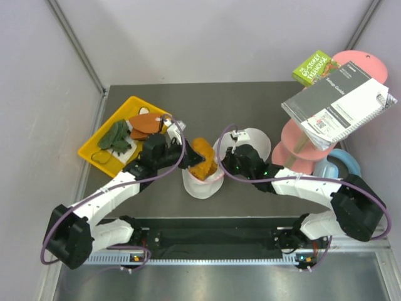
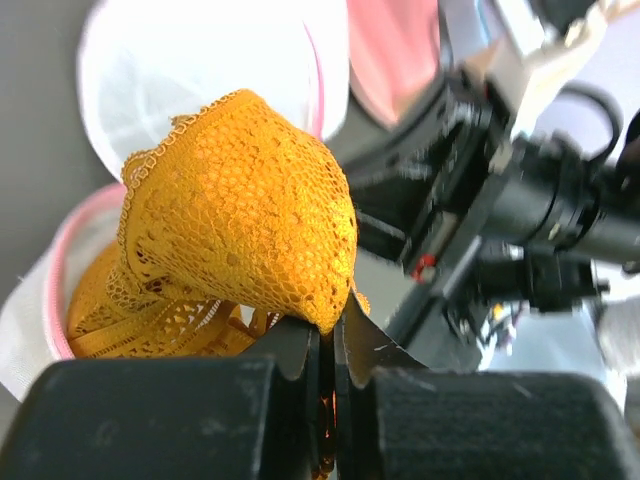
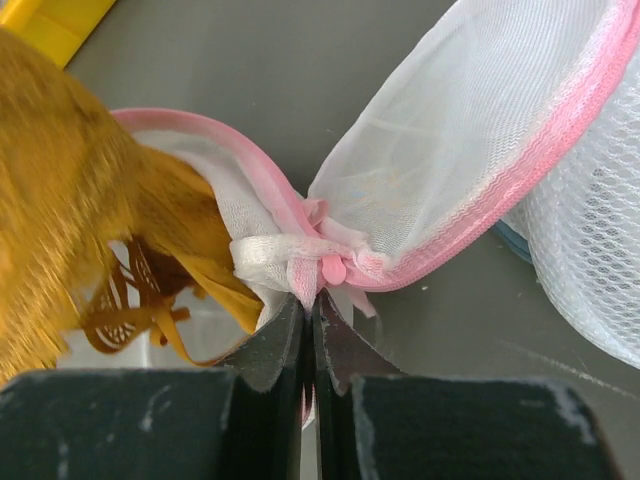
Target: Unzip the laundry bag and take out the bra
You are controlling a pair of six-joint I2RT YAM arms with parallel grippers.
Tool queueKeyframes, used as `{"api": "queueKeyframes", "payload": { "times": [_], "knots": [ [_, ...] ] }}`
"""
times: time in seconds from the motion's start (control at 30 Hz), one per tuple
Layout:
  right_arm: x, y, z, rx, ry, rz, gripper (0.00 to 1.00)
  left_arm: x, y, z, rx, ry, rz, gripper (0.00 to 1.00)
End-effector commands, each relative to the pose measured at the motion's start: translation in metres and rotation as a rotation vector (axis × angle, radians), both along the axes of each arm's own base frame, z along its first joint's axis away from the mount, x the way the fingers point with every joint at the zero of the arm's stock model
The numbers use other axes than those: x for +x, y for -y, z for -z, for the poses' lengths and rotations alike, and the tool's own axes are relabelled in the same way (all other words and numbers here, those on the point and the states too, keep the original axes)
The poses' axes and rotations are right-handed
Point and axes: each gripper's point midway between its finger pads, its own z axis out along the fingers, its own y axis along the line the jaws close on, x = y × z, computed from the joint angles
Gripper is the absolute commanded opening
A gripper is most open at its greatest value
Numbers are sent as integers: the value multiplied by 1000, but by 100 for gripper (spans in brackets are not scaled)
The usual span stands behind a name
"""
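The laundry bag, white mesh with a pink rim, lies open at the table's middle; its two halves are spread apart, also in the right wrist view. The orange-yellow lace bra sticks up out of the near half. My left gripper is shut on the bra's edge and holds it partly lifted; its straps still hang inside the bag. My right gripper is shut on the bag's pink rim at the hinge, beside the bra.
A yellow tray with reddish-brown pieces and dark green cloth stands at the back left. At the right stand a pink tiered stand with a booklet, a green box and a blue object.
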Motion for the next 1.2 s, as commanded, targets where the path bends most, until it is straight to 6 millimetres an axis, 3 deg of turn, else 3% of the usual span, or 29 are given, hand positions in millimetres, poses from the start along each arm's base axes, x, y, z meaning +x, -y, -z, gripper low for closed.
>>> {"api": "queueKeyframes", "payload": {
  "times": [0.0, 0.3, 0.47, 0.67, 0.9, 1.0, 1.03, 1.1, 1.13, 1.17],
  "knots": [
    [2, -7, -24, 62, 47, -16, 0, 29, -4, -52, -130, 181, -124, 0],
    [-7, -8, -19, 46, 45, -47, 0, 52, 5, -73, -235, 227, -160, 0],
    [-7, -6, -13, 33, 35, -41, 0, 48, 13, -102, -340, 227, -109, 0],
    [-8, -5, -10, 30, 31, -31, 0, 39, 4, -135, -424, 241, -87, 0],
    [-7, -6, -8, 25, 27, -33, 0, 31, -22, -184, -557, 299, -55, 0],
    [-7, -4, -10, 26, 28, -28, 0, 41, -40, -202, -548, 347, -100, 0],
    [-7, -4, -11, 27, 32, -28, 0, 49, -54, -212, -538, 387, -137, 0],
    [-6, -2, -13, 25, 36, -22, 0, 58, -71, -214, -502, 383, -198, 0],
    [-6, 0, -11, 16, 36, -18, 0, 71, -91, -221, -466, 416, -274, 0],
    [-6, 0, -13, 15, 41, -15, 0, 78, -102, -212, -426, 371, -326, 0]
  ]
}}
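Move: The bra is already pinched in my left fingers and partly inside the open laundry bag, whose middle lies about 4 cm to my right, 2 cm back and 12 cm below. From that hand, the yellow tray is roughly 24 cm to the left, 13 cm ahead and 15 cm below. My right hand grips the bag's rim near the zip; the bag's middle is some 8 cm left of it, 4 cm back and 4 cm down. The white mesh bag is about 11 cm right and 8 cm ahead of the right hand. I lift the bra up out of the laundry bag with my left hand, about 17 cm in all, first going forward over 4 cm, then mostly climbing and swinging about 6 cm left at the end. My left fingers stay shut on it and tip up some 30 degrees until nearly level, while my right hand stays put, still pinching the bag's rim. ##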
